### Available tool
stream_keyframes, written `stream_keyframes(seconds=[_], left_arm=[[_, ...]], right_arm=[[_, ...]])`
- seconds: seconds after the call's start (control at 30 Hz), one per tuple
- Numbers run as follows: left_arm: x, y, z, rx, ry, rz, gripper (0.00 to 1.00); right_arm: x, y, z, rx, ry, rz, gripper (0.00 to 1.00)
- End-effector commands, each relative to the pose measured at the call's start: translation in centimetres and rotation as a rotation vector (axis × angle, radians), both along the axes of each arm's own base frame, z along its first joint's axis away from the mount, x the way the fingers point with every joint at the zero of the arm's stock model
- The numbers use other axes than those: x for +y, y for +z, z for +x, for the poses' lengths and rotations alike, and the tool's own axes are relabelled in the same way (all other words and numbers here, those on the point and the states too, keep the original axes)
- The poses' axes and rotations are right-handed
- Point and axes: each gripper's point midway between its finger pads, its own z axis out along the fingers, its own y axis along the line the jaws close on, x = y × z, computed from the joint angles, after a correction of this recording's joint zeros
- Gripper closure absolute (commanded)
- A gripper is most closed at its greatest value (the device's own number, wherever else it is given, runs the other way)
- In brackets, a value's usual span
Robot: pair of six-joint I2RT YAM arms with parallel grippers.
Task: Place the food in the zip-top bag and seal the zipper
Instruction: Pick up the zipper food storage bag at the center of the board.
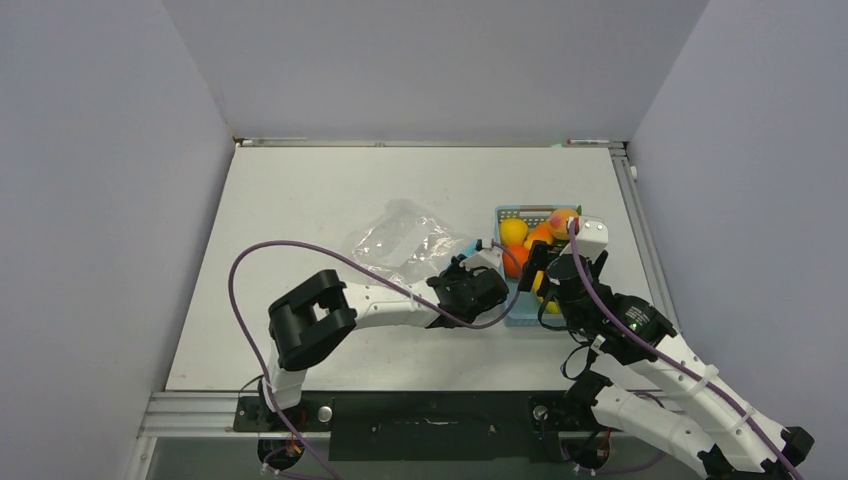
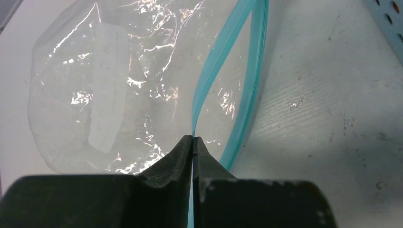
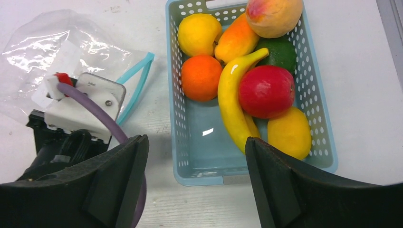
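Observation:
The clear zip-top bag (image 2: 95,85) lies crumpled on the table left of the basket, its mouth towards the basket. My left gripper (image 2: 193,138) is shut on one lip of the teal zipper (image 2: 223,52). The other lip curves away to the right, so the mouth gapes. The food is in the basket: a banana (image 3: 231,95), a red fruit (image 3: 265,91), an orange (image 3: 201,77), yellow rounds (image 3: 198,33), a green one (image 3: 280,52) and a peach (image 3: 274,16). My right gripper (image 3: 196,140) hangs open above the basket's near end, holding nothing.
The light blue mesh basket (image 3: 199,178) stands right of centre on the white table (image 1: 300,190). My left wrist and its purple cable (image 3: 95,111) sit close to the basket's left wall. Grey walls enclose the table on three sides.

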Motion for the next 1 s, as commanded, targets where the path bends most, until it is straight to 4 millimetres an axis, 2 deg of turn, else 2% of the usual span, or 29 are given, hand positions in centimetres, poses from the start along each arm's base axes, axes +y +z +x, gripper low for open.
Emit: stream_keyframes(seconds=[0.0,0.23,0.47,0.67,0.97], left_arm=[[-0.5,5.6,0.4,-0.066,0.01,-0.093,1.0],[0.1,7.9,-0.3,-0.056,0.001,-0.138,1.0],[0.5,10.2,-1.1,-0.027,-0.018,-0.186,1.0],[1.0,12.4,-2.0,-0.009,-0.03,-0.235,1.0],[1.2,15.0,-3.2,0.033,-0.063,-0.324,1.0]], right_arm=[[0.7,2.1,0.6,-0.052,0.004,0.042,0.24],[0.8,2.3,0.6,-0.064,0.005,0.064,0.25],[1.9,2.7,0.7,-0.071,0.035,0.116,0.25],[4.5,2.6,0.9,-0.058,0.111,0.198,0.25],[8.5,1.1,1.7,-0.012,0.189,0.316,0.26]])
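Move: The left hand already pinches one lip of the bag's zipper just above the board; the bag's body lies some 5 cm ahead and 10 cm left of it, about 3 cm lower. The basket's middle is roughly 11 cm to its right and 1 cm ahead, the orange 6 cm right and 2 cm ahead. From the empty right hand, the zipper is about 8 cm ahead, 10 cm left and 15 cm below; the basket's middle is 9 cm ahead, 3 cm right and 14 cm below. Keeping its shut-finger pinch on the zipper lip, the left hand lifts the bag's edge about 11 cm up, easing slightly back and left late on while its left side dips some 10 degrees. The right hand, fingers still wide open, starts late and swings about 5 cm left towards the zipper, its left side tilting up and its tips turning a little counter-clockwise; it touches nothing. ##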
